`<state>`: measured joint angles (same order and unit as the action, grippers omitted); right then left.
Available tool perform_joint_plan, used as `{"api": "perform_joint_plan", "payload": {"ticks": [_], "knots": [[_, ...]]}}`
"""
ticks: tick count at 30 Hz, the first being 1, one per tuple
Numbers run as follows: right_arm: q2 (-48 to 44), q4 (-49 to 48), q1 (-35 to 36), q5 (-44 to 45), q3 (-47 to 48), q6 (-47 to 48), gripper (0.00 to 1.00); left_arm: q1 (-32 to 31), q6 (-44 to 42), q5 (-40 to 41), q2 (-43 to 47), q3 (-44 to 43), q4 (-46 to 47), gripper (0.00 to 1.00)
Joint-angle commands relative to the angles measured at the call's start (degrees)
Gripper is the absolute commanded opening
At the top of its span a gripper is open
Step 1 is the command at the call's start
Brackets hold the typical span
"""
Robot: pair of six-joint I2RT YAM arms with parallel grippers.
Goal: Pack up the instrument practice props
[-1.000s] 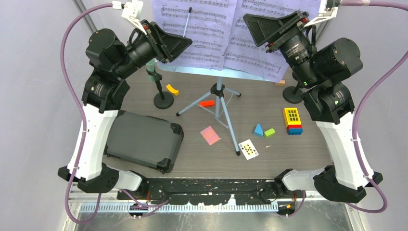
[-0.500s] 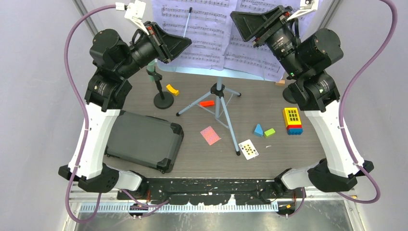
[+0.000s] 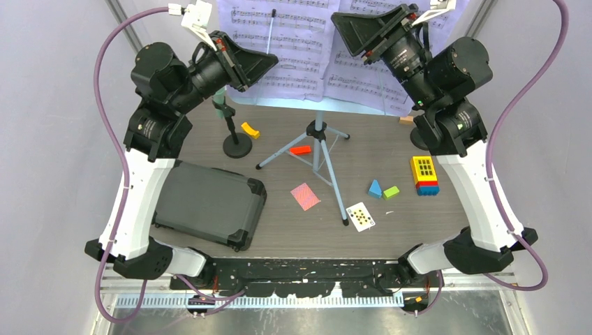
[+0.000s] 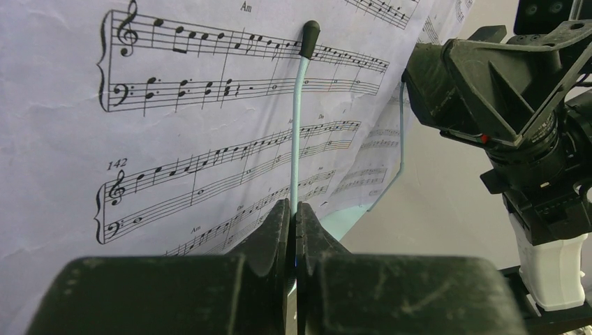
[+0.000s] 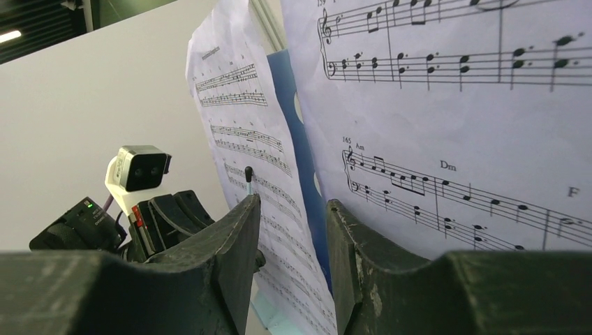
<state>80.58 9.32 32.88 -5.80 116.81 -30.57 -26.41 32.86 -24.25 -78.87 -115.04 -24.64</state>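
The pale blue music rack (image 3: 307, 103) stands on tripod legs (image 3: 319, 150) at the back, holding lilac sheet-music pages (image 3: 293, 42). My left gripper (image 3: 272, 61) is shut on the rack's thin page-holder wire (image 4: 297, 139), low on the left page (image 4: 174, 125). My right gripper (image 3: 336, 19) is high at the right page (image 5: 454, 139). Its jaws (image 5: 293, 209) stand apart, and the rack's blue edge (image 5: 300, 167) shows in the gap beyond them. A green microphone (image 3: 222, 106) stands on a black round-based pole (image 3: 237, 146) under the left arm. Another black base (image 3: 421, 138) peeks out below the right arm.
A dark closed case (image 3: 209, 202) lies at the front left. Two playing cards (image 3: 305, 196) (image 3: 361, 216) lie near the tripod's front leg. Small blocks are scattered: yellow (image 3: 250, 130), red (image 3: 301, 149), blue and green (image 3: 382, 190), and a stacked one (image 3: 425, 174).
The left jaws have closed onto the page-holder wire. The right arm has swung left and further back, up to the right page, with its jaws a little narrower.
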Motion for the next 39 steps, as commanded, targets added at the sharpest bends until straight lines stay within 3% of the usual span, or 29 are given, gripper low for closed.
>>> {"api": "perform_joint_plan", "payload": {"ticks": [1,10,23,31,39], "knots": [[0.64,-3.48,0.25,-2.77,2.32,-0.86,0.45,-0.22,1.42,-0.63,1.23,0.63,4.20,0.00],[1.78,-3.52,0.24,-3.25,2.93,-1.31,0.44,-0.22,1.92,-1.04,1.54,1.52,4.97,0.00],[2.91,-4.26,0.24,-3.98,3.51,-1.49,0.17,-0.22,2.30,-2.14,2.41,3.23,7.15,0.00],[1.17,-7.79,0.25,-3.73,-0.23,-0.40,0.01,-0.22,2.05,-3.65,5.80,7.61,13.12,0.00],[-1.54,-13.44,0.25,-4.56,-3.60,0.87,0.00,-0.22,0.95,-3.00,9.03,11.19,17.24,0.00]]}}
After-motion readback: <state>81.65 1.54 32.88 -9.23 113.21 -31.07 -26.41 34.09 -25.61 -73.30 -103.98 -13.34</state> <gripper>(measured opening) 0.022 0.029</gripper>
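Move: The left hand already holds the left page-holder wire, whose dark tip is about 7 cm higher, 3 cm farther out and 1 cm to its left. From the right hand, the left music sheet's inner edge is about 2 cm left and 1 cm ahead, level in height; the held wire is 11 cm left, 1 cm back and 7 cm lower, and the right wire's tip 6 cm right, 1 cm ahead and 2 cm lower. The sheet edge lies 10 cm right, 2 cm ahead and 7 cm above the left hand. The right fingers, half open around the left sheet's inner edge, first slide left nearly 2 cm and forward about 1 cm, then shut and pinch that edge before the hand eases slightly back. The left keeps its grip on the wire, staying almost still, then draws it back about 1 cm towards the base, its fingers tipping up about 5 degrees. ##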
